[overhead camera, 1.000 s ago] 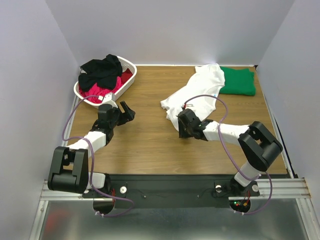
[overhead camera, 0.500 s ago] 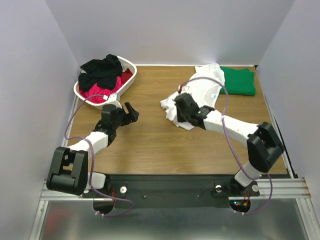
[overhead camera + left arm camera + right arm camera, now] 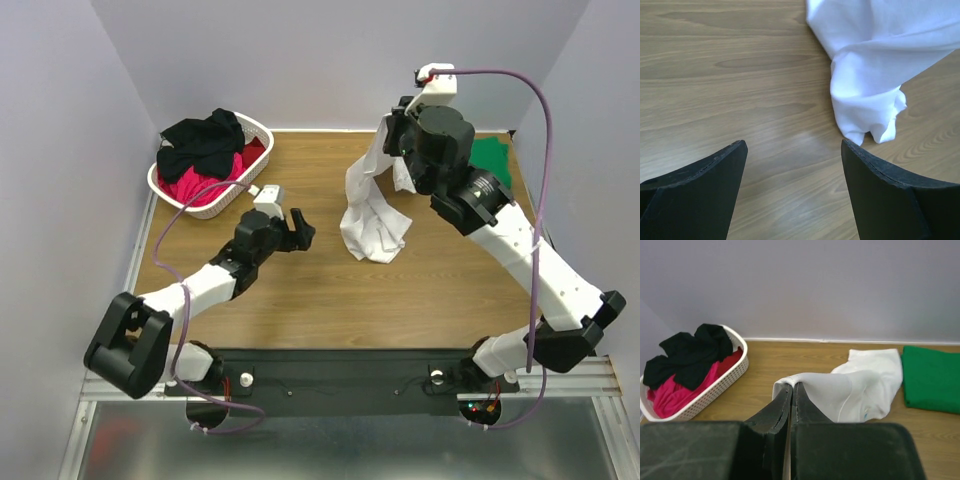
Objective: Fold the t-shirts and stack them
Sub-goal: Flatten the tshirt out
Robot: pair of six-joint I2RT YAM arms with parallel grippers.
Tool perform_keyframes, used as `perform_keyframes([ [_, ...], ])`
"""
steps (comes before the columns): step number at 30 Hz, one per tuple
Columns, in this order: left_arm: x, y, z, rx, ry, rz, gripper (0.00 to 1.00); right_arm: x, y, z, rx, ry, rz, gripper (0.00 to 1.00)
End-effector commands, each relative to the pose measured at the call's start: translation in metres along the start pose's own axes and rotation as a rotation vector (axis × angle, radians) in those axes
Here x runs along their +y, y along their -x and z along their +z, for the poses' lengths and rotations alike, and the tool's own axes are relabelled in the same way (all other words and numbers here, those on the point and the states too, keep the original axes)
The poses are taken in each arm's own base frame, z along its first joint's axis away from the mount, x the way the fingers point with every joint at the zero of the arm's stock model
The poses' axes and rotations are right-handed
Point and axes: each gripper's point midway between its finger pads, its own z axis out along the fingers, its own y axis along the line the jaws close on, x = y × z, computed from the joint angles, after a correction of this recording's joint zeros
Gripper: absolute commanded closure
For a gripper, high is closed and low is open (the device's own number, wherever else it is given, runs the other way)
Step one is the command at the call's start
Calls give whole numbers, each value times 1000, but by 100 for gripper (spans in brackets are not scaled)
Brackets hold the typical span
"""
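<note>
My right gripper (image 3: 792, 386) is shut on an edge of the large white t-shirt (image 3: 855, 390) and holds it high over the back of the table. The shirt (image 3: 370, 215) hangs down from the gripper (image 3: 392, 132), its lower end bunched on the wood. A folded green t-shirt (image 3: 492, 160) lies flat at the back right, partly behind the right arm. Black (image 3: 205, 140) and red/pink (image 3: 195, 182) t-shirts are heaped in the basket. My left gripper (image 3: 298, 232) is open and low over bare wood, just left of the white shirt's hanging end (image 3: 875, 65), not touching it.
The white lattice basket (image 3: 255, 170) stands at the back left corner. Grey walls close in the table on the left, back and right. Bare wood shows between the left gripper (image 3: 793, 145) and the shirt.
The right gripper closed on the white shirt's edge and rose up and back, lifting the shirt off the table. The left arm reached to the right toward the shirt, still open.
</note>
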Motion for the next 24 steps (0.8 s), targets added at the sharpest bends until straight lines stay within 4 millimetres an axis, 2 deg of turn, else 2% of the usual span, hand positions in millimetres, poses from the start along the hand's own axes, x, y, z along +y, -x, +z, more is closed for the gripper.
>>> perform_keyframes([
  [1,-39,19,18,-68,-83,6,13,-23,26,-12,-58,-102,-46,100],
  [3,-59,11,23,-55,-136,12,13,-29,30,-17,-67,-117,-46,100],
  [7,-85,-10,52,-3,-192,44,13,-54,45,-34,-105,-203,-42,100],
  [11,-116,-35,60,42,-298,64,15,-69,58,-46,-132,-245,-43,100],
  [19,-144,-63,61,95,-463,-22,16,-71,54,-47,-125,-247,-55,100],
  [20,-150,-58,62,74,-495,-33,16,-71,54,-47,-124,-245,-55,100],
  [21,-155,-64,59,95,-528,-52,16,-72,53,-47,-122,-252,-59,100],
  [22,-163,-58,57,63,-566,-63,17,-73,52,-47,-122,-255,-62,100],
  [24,-171,-61,53,66,-610,-76,17,-75,53,-48,-124,-256,-60,100],
])
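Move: From the open left gripper, the lower end of the hanging white t-shirt is roughly 20 cm to the right, 4 cm ahead and 13 cm below; the laundry basket stands about 26 cm ahead, 27 cm left and 9 cm lower. The right gripper already pinches the shirt high up, with that lower end almost straight beneath, some 42 cm down. From this right hand, the folded green shirt lies around 27 cm ahead and 30 cm right, 44 cm down. The left hand sweeps about 16 cm to the right, towards the hanging part of the white t-shirt, sinking some 5 cm in the first half and easing slightly back, while it swings about 25 degrees clockwise with its fingers kept wide open and comes close to the cloth. Meanwhile the right hand keeps its shut pinch on the shirt's upper edge and carries it, still held high, to the right and a little back and up, turning somewhat clockwise before it slows to a stop. ##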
